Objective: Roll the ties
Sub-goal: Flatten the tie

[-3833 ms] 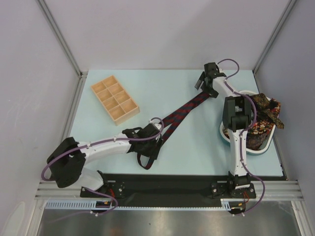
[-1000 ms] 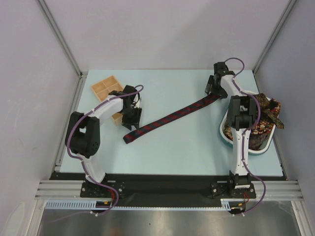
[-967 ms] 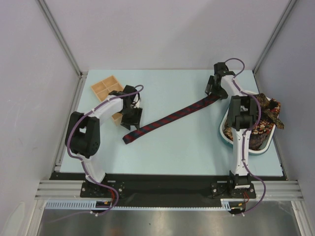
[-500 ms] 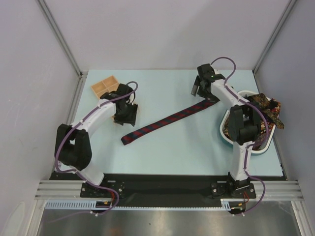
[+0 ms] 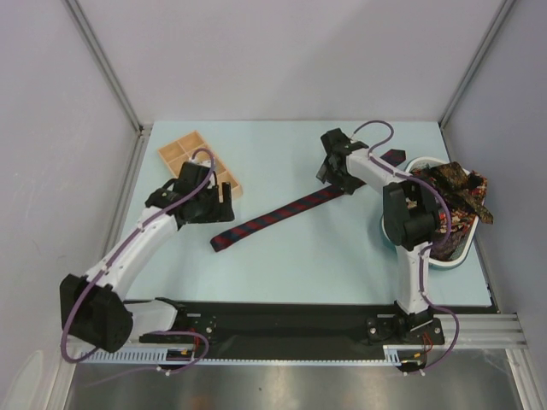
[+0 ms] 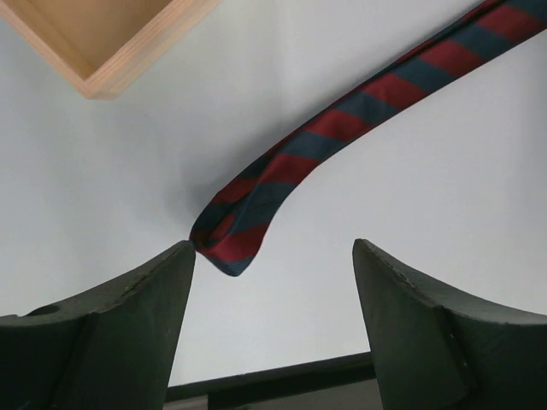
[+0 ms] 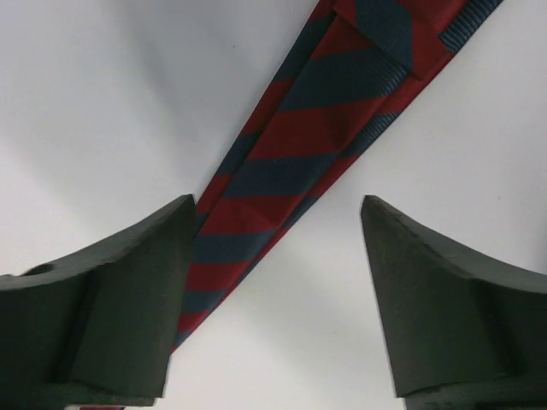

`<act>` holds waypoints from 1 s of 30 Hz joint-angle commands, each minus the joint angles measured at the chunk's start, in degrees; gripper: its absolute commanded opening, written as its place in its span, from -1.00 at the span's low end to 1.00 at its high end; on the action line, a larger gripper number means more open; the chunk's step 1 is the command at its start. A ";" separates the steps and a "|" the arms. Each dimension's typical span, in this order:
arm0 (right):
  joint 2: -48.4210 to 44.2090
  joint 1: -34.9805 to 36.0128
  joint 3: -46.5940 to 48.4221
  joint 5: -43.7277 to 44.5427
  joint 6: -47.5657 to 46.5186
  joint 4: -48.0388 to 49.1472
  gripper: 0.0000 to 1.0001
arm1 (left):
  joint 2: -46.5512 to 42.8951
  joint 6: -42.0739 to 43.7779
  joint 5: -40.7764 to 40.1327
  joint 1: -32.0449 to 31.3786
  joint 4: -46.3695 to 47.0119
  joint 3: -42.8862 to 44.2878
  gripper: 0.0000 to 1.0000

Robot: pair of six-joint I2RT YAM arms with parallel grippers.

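Observation:
A dark navy tie with red diagonal stripes (image 5: 273, 218) lies flat and diagonal across the table, its narrow end (image 5: 220, 243) at the near left. My left gripper (image 5: 214, 203) hovers open just above and left of that end. In the left wrist view, the tie's tip (image 6: 231, 248) sits by the left finger of the gripper (image 6: 273, 256) and nothing is between the jaws. My right gripper (image 5: 332, 175) hangs open over the wider part. The striped tie (image 7: 291, 145) runs under the left finger of the gripper (image 7: 278, 209). More ties (image 5: 457, 192) are piled at the right.
A wooden compartment tray (image 5: 184, 152) stands at the back left, partly under my left arm; its corner (image 6: 111, 43) shows in the left wrist view. A white dish (image 5: 444, 263) at the right edge holds the pile of ties. Grey walls enclose the table.
The left gripper has opened and moved up and back toward the tray. The right gripper has slid left along the tie. The tie has shifted slightly.

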 commanded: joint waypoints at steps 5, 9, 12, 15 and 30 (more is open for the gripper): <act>5.91 -2.57 5.04 1.00 1.97 0.85 0.47 | -7.99 -3.94 2.43 -0.32 4.73 -3.34 0.61; 7.93 -3.45 5.74 0.39 0.74 1.90 0.30 | -9.83 -3.59 1.02 -0.32 3.94 -4.13 0.60; 9.60 -4.07 7.67 -0.22 -2.24 1.29 0.24 | -11.07 -3.24 -0.65 -0.32 3.94 -5.10 0.61; 12.68 -4.95 11.36 -1.63 -8.30 -0.03 0.01 | -11.77 -2.80 -0.74 -0.32 3.76 -5.80 0.61; 19.98 -11.17 23.58 -2.68 -35.74 -8.82 -0.09 | -15.64 -10.34 2.95 -5.76 12.02 -13.62 0.61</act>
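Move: The right hand, open, hangs about 3 cm above the tie; the stretch its fingers next close about lies some 3 cm ahead and 1 cm to its right. At about that level, the tie's wide end is roughly 12 cm ahead and 23 cm right, and its left end 19 cm back and 39 cm left. From the left hand, the stretch aimed at is about 18 cm ahead, 41 cm right and 11 cm below. The right hand first sinks about 3 cm to the tie, then slides low along it forward and to the right, about 9 cm in all, its fingers coming in from wide to roughly half open on either side of the cloth and gathering it between the tips, while late in the slide the wrist turns some 20 degrees counter-clockwise. The left hand, open and empty, bobs up a couple of centimetres and settles again as it draws back about 4 cm, staying well above the table with no touch on the tie. ##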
